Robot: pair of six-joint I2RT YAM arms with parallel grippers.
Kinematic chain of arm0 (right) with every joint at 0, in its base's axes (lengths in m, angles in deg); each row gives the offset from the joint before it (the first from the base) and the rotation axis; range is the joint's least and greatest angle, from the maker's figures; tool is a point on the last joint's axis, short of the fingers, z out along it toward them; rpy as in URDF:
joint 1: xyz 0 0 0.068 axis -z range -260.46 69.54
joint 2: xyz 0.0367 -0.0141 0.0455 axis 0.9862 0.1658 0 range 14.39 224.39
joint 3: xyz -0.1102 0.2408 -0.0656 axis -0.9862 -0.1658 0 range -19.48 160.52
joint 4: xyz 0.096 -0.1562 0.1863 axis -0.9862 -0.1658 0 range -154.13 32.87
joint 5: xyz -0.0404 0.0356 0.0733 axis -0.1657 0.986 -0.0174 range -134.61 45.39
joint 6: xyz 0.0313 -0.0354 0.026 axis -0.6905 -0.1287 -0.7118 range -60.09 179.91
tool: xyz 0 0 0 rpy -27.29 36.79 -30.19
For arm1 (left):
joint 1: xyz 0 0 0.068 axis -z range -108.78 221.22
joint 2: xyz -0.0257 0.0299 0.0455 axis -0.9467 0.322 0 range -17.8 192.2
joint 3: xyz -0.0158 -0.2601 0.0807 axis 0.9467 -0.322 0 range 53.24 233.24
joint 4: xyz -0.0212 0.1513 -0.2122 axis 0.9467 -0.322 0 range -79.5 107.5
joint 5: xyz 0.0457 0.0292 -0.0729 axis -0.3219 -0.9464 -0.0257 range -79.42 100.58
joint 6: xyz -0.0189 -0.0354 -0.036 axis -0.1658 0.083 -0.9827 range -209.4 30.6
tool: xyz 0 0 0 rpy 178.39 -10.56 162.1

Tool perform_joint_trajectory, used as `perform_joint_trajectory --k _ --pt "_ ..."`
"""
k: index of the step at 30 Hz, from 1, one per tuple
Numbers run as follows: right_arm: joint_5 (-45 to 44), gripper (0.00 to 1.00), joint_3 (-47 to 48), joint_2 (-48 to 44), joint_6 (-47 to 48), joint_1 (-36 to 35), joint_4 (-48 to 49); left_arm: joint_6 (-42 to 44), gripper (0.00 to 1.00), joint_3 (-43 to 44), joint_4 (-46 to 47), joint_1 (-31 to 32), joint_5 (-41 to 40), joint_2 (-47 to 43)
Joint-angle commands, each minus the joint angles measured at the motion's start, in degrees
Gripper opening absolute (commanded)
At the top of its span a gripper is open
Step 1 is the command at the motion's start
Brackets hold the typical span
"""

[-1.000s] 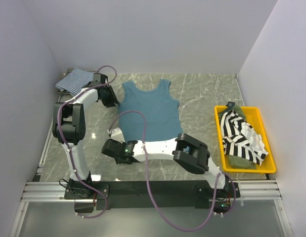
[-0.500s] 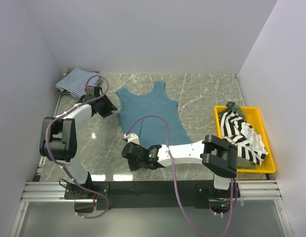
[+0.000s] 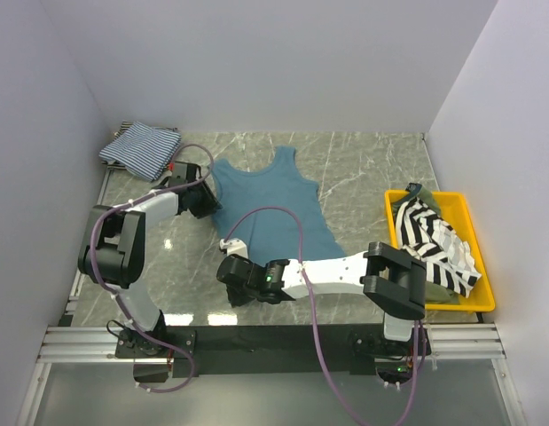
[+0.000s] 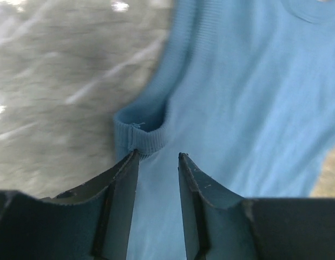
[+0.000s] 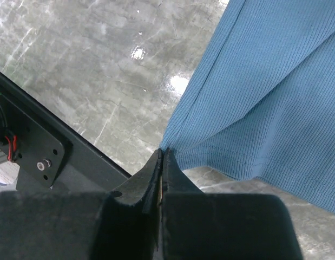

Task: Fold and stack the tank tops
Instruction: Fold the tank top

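The plain teal-blue tank top lies flat mid-table, skewed, neck toward the back. My left gripper is at its left underarm. In the left wrist view the left gripper is open, its jaws over the cloth just below the armhole's bottom corner, with nothing gripped. My right gripper is shut on the near-left hem corner of the teal tank top, and its tips pinch the cloth low over the table. The fine blue-and-white striped top lies folded flat at the back left.
A yellow tray at the right edge holds the black-and-white striped top over the olive-green one. The black base rail runs close beside my right gripper. White walls enclose the table on three sides.
My right gripper has dragged the hem corner toward the near edge, skewing the teal top. My left gripper has swung from beside the striped top to the teal top's left underarm.
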Motion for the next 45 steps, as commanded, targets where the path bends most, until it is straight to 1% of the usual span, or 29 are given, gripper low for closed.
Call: perform_joint_trajectory --k 1,7,8,10,13,20,24,25,27,28,31,38,45 --pt "-0.35 0.0 2.17 -1.16 0.28 -0.52 0.12 0.96 0.41 1.49 -1.8 -0.11 -7.32 -0.58" --pt "-0.43 0.0 2.26 -0.9 -0.06 -0.52 -0.32 1.23 0.38 2.28 -3.12 -0.11 -7.33 -0.58" --pt "-0.43 0.0 2.09 -1.07 -0.15 -0.52 -0.06 1.31 0.38 2.02 -3.03 -0.11 -9.07 -1.1" --pt "-0.52 0.0 2.17 -0.9 -0.15 -0.52 -0.23 1.4 0.38 2.45 -3.29 -0.11 -9.61 -1.11" --pt "-0.43 0.0 2.44 -0.9 -0.15 -0.52 -0.41 1.67 0.35 3.42 -4.35 -0.11 -9.79 0.65" --pt "0.62 0.0 3.4 -0.81 -0.07 -0.52 -0.58 1.58 0.37 3.25 -2.59 0.07 -9.27 3.28" --pt "1.59 0.0 4.28 -0.63 0.11 -0.52 -0.85 1.23 0.35 3.77 -1.8 -0.02 -9.61 4.34" --pt "1.85 0.0 4.46 -0.63 0.2 -0.52 -0.85 1.05 0.32 4.04 -1.8 -0.02 -9.88 4.52" --pt "3.17 0.0 4.9 -0.46 0.29 -0.52 -0.67 0.7 0.24 4.56 -2.15 -0.02 -10.75 4.78" --pt "3.6 0.0 4.99 -0.2 0.2 -0.61 -0.67 0.52 0.15 5.0 -2.33 -0.02 -11.37 4.78" --pt "5.27 0.0 5.08 0.51 -0.15 -0.52 0.12 0.0 0.01 5.88 -3.29 -0.02 -13.91 4.34" --pt "11.34 0.0 7.09 3.84 -0.42 -0.87 3.81 -1.85 0.01 5.45 -5.75 -2.04 -20.42 1.19" --pt "14.59 0.0 10.34 6.13 0.11 -1.14 5.13 -3.78 0.0 4.48 -7.6 -5.03 -23.86 -0.49"
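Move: The left hand, empty and half open, has the blue tank top's left underarm corner about 3 cm to its left, 1 cm ahead and 2 cm below. From this hand, the near shoulder strap lies some 14 cm ahead and 4 cm right, and the striped pile roughly 18 cm ahead and 18 cm left. The right hand holds the bottom hem's left corner; the underarm corner is about 30 cm ahead of it, 11 cm left and 3 cm lower. The left hand eases about 3 cm left and 2 cm down onto the tank top's underarm corner, shuts its fingers on the cloth, then draws it some 5 cm farther left, the wrist turning counter-clockwise and its left side rising, about 15 degrees each. The right hand first stays put, keeping its pinch on the hem corner, then pulls that corner about 5 cm left and 2 cm back towards the base, turning slightly counter-clockwise. ##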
